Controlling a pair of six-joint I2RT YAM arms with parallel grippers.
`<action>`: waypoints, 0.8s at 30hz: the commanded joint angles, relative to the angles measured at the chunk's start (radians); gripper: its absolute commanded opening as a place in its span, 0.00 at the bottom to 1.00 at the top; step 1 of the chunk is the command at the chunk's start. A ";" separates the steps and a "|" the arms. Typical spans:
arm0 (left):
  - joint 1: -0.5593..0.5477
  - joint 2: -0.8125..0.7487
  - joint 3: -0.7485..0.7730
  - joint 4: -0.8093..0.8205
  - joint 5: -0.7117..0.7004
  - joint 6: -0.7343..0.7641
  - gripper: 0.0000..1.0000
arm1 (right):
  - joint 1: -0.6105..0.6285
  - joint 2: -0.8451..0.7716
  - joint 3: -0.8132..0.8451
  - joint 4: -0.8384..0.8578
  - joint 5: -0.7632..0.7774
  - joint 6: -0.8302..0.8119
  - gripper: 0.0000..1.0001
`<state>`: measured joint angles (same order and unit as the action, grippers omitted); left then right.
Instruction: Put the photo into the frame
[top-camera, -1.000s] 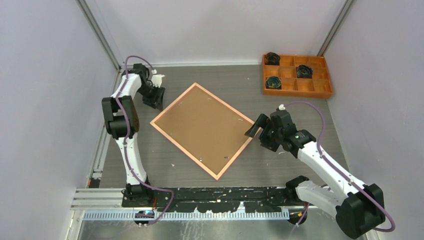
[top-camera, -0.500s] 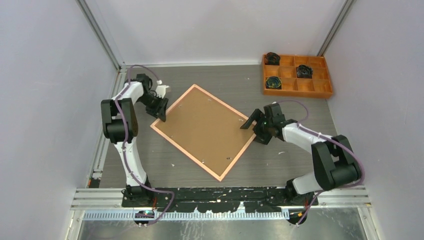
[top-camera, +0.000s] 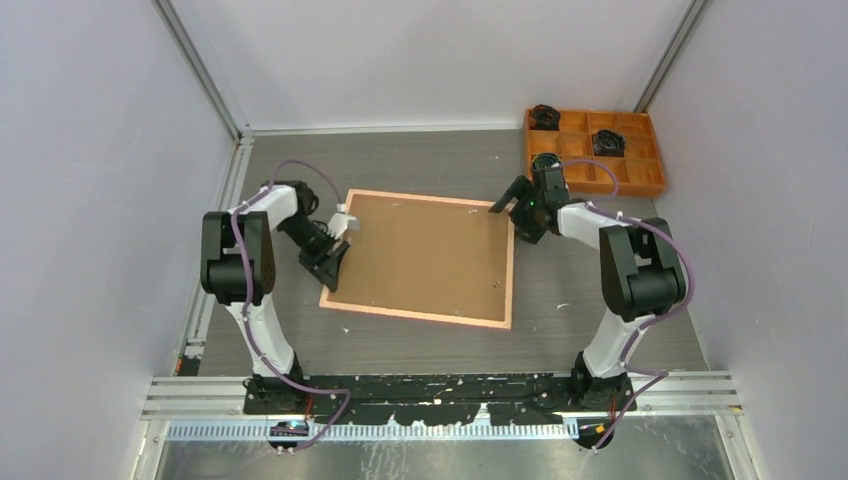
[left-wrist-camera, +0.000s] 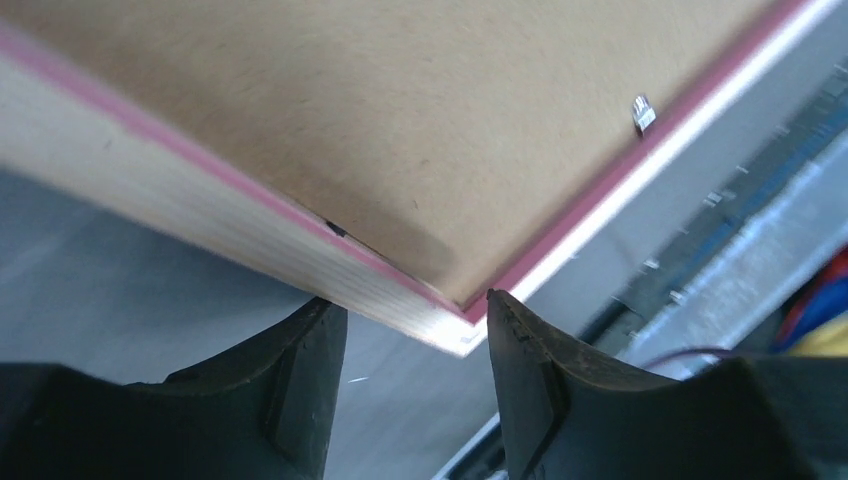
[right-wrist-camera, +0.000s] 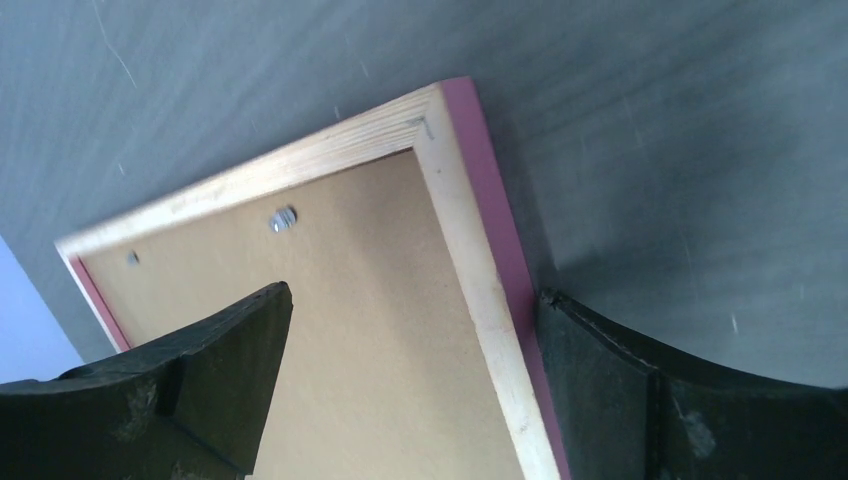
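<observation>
The frame lies back-up on the grey table, its tan rim around a brown backing board, its sides nearly square to the table. No photo shows in any view. My left gripper is at the frame's near-left corner. In the left wrist view the frame pokes that corner between the parted fingers of the left gripper. My right gripper is at the far-right corner. In the right wrist view the right gripper stands wide, straddling the frame: one finger over the board, one outside the pink edge.
An orange compartment tray with a few dark round items stands at the back right, just beyond the right gripper. A black rail runs along the near edge. Grey walls close in on both sides and the back.
The frame has turned from a diamond pose to nearly square with the table. My left gripper swung nearer along its left side; my right gripper moved toward the far right.
</observation>
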<state>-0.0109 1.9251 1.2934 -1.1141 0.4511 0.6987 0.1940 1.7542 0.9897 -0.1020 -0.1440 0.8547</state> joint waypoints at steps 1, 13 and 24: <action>-0.076 -0.056 -0.022 -0.150 0.328 0.088 0.55 | 0.027 0.065 0.121 0.036 -0.061 0.018 0.94; 0.096 -0.021 0.050 0.001 0.320 -0.161 0.44 | 0.045 -0.115 0.169 -0.090 0.141 -0.044 0.85; 0.072 0.061 0.022 0.160 0.289 -0.347 0.22 | 0.400 0.043 0.257 0.093 -0.079 0.057 0.68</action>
<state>0.0666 1.9682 1.3224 -1.0145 0.7349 0.4171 0.4961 1.7115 1.1870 -0.1070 -0.1219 0.8574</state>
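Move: The frame lies turned slightly clockwise between the hands; its middle is about 20 cm right and 4 cm ahead of the left hand, whose fingertips are at its near-left corner, some 3 cm back and 1 cm left. From the right hand, with one finger against the outer right rail, the middle is roughly 19 cm left and 9 cm back; the wooden tray stands about 15 cm ahead and 19 cm right. Left hand drags frame corner back 5 cm, then returns forward; right pushes forward 4 cm, lifts, swings left. ##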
